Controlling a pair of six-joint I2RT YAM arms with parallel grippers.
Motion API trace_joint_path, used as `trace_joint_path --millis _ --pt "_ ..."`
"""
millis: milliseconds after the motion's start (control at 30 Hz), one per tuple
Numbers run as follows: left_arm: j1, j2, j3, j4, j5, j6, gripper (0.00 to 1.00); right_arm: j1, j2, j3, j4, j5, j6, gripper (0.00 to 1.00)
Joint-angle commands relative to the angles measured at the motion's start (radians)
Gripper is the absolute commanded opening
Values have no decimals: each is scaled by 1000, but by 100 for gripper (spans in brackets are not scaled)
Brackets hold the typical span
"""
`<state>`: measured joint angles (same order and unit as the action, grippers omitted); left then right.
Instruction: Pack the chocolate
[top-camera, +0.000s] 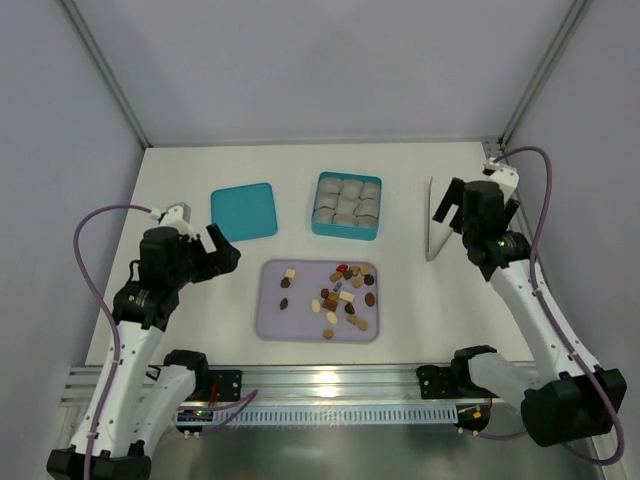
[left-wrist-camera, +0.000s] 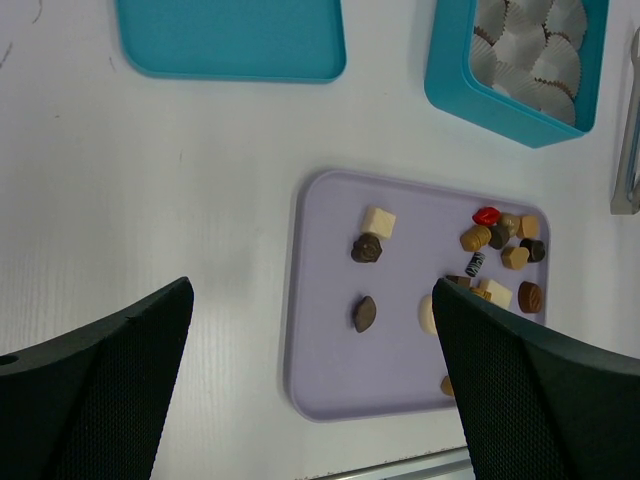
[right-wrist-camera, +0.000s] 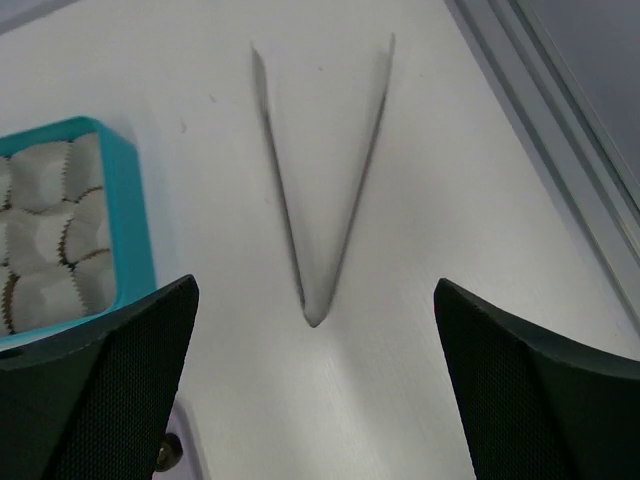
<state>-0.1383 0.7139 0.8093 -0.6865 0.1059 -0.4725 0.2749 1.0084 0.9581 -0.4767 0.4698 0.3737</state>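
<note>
The chocolate (top-camera: 340, 295), several small brown, tan, cream and one red piece (left-wrist-camera: 486, 215), lies loose on a lavender tray (top-camera: 275, 325). My left gripper (top-camera: 222, 252) hovers open to the tray's left, and its wrist view looks down on the tray's left half (left-wrist-camera: 330, 370) between the wide-apart fingers (left-wrist-camera: 312, 300). Behind the tray, a teal box (top-camera: 318, 222) holds grey-white paper cups (top-camera: 346, 200). My right gripper (top-camera: 478, 205) hangs open at the right, above metal tongs (right-wrist-camera: 314, 305) lying on the table, with nothing between its fingers (right-wrist-camera: 315, 290).
The teal lid (top-camera: 244, 211) lies flat left of the box. The tongs (top-camera: 436, 230) lie right of the box, points toward the back. A metal rail (top-camera: 330, 380) runs along the near edge. Frame posts stand at the back corners.
</note>
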Motion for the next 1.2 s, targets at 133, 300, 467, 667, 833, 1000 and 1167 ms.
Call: trace_joint_path --millis 133,300,467,667,833,1000,1167 --pt "-15 -28 -2 31 -2 -11 100 -304 202 57 -31 -232 -47 100" --pt "-20 -30 -2 31 -2 -9 100 -316 384 85 27 -296 -33 100" --pt "-21 -34 -2 30 -11 -9 100 -316 512 117 96 -335 -9 100" --pt "-27 -37 -2 30 -15 -9 100 -307 625 172 115 -349 -9 100" --pt "-27 -36 -2 28 -12 -9 100 -281 683 205 112 -333 -18 100" --pt "-29 -33 -4 28 -15 -9 100 -278 749 235 107 -324 -16 100" --pt "-30 -28 -4 28 -14 -9 100 -278 823 290 78 -309 -18 100"
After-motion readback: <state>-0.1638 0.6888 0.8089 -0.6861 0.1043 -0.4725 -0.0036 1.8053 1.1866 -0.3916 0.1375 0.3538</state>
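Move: The open tongs lie on the table about 12 cm ahead of the right hand, 4 cm to its right and some 22 cm below, joined end towards the base. From the right hand, the box of paper cups is some 10 cm ahead and 19 cm left; the purple chocolate tray is about 12 cm back and 26 cm left. From the left hand, the tongs are roughly 20 cm ahead and 44 cm to the right. Lower the right gripper about 19 cm towards the tongs while reaching some 10 cm forward, swinging quickly to the right first, then easing back left by about half that swing. Tip the fingers down some 30 degrees as it sinks and keep them wide open, ending just above the tongs with the two legs between the fingertips. ##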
